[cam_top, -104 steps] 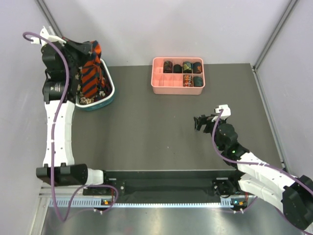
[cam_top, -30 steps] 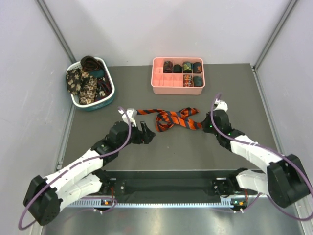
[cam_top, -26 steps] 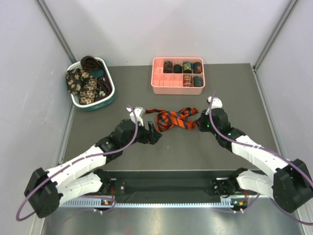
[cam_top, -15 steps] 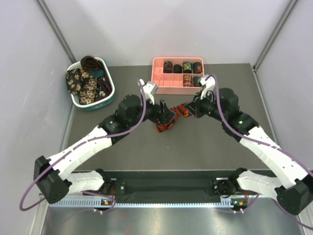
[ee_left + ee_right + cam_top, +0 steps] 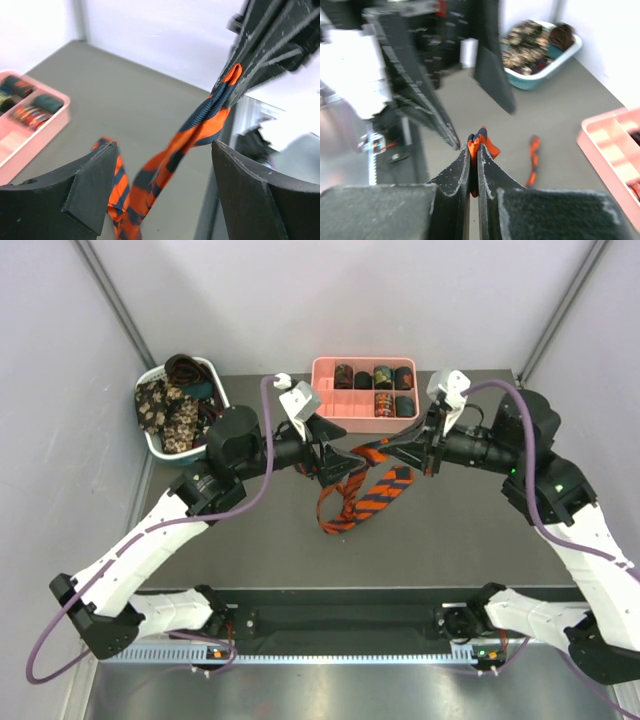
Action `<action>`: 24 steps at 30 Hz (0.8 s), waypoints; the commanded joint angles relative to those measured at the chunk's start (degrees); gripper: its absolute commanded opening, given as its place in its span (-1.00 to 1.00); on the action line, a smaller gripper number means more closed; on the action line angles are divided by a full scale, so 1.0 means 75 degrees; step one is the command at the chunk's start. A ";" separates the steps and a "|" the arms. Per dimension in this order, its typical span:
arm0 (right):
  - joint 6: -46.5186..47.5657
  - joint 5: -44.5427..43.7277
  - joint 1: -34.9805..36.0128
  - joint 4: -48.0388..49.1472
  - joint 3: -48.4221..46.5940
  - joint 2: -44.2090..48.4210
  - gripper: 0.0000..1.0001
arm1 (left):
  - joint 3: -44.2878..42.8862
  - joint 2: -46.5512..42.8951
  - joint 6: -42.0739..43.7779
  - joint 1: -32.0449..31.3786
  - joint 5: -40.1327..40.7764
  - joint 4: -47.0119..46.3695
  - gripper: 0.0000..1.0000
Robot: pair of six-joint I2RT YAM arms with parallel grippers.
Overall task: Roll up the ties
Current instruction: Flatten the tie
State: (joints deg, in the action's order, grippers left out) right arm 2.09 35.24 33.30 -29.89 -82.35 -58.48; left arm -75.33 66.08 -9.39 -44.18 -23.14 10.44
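Observation:
The orange-and-black striped tie [image 5: 352, 498] hangs in a loose loop above the table, its low end near the surface. My right gripper [image 5: 394, 452] is shut on a bunched fold of the tie's upper part [image 5: 479, 138]. My left gripper [image 5: 335, 452] faces it, open, and the tie [image 5: 165, 162] hangs between its fingers [image 5: 90, 192] without touching them. In the left wrist view the right gripper's fingers [image 5: 267, 47] pinch the fabric at top right. More ties, floral and dark [image 5: 168, 408], lie in the basket, and small coils [image 5: 380, 380] sit in the pink tray.
The white-and-teal basket [image 5: 222, 440] stands at the back left, also seen in the right wrist view as the basket [image 5: 542, 75]. The pink compartment tray [image 5: 335, 415] stands at the back centre, just behind both grippers. The walls stand close on both sides.
Both arms have risen and swung toward the back. The striped tie has come up off the table, hanging from the shut right gripper. The left gripper stays open around it.

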 commanded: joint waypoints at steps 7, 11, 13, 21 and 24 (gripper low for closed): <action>0.0683 0.1793 0.0154 -0.0948 -0.1477 -0.0359 -1.00 | -0.1030 0.0294 0.0256 0.0008 -0.1814 0.0132 0.57; 0.0659 0.1676 0.0166 -0.1007 -0.1559 -0.0464 -1.00 | -0.1206 0.0481 0.0115 -0.0003 -0.2106 0.0050 0.54; 0.0659 0.1583 0.0177 -0.1089 -0.1630 -0.0546 -1.00 | -0.1253 0.0599 0.0010 -0.0038 -0.2200 -0.0067 0.51; 0.0495 0.0996 0.0201 -0.1031 -0.1864 -0.0804 -1.00 | -0.1148 0.1044 0.0185 -0.0460 -0.1826 -0.0231 -0.19; 0.0437 0.0902 0.0201 -0.0984 -0.1876 -0.0840 -0.84 | -0.0914 0.1103 0.0115 -0.0530 -0.1802 -0.0524 -0.78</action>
State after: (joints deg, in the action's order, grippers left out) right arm 5.72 42.98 33.91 -38.96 -93.14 -65.01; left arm -82.70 74.48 -9.19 -47.48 -36.99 11.42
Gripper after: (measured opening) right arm 0.044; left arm 0.233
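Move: The tie's bunched upper end, still pinched in the right fingertips, is some 7 cm to the right of the open left hand, at about its height and 1 cm nearer the base. From the right hand, that left gripper is about 8 cm to the left and level. The tie's lower loop lies some 35 cm below the left hand and 3 cm ahead. Its loose tail, just as low, is 17 cm ahead and 17 cm right; the pink box is 44 cm ahead, 8 cm right. The tie's raised end is taken by the left hand too: it eases back and up about 3 cm, then goes right and down, about 5 cm to the right overall, turning some 15 degrees clockwise and closing on the tie beside the right fingertips. The right hand keeps its pinch, backing off 4 cm while rising, then returning forward and down by about half. ##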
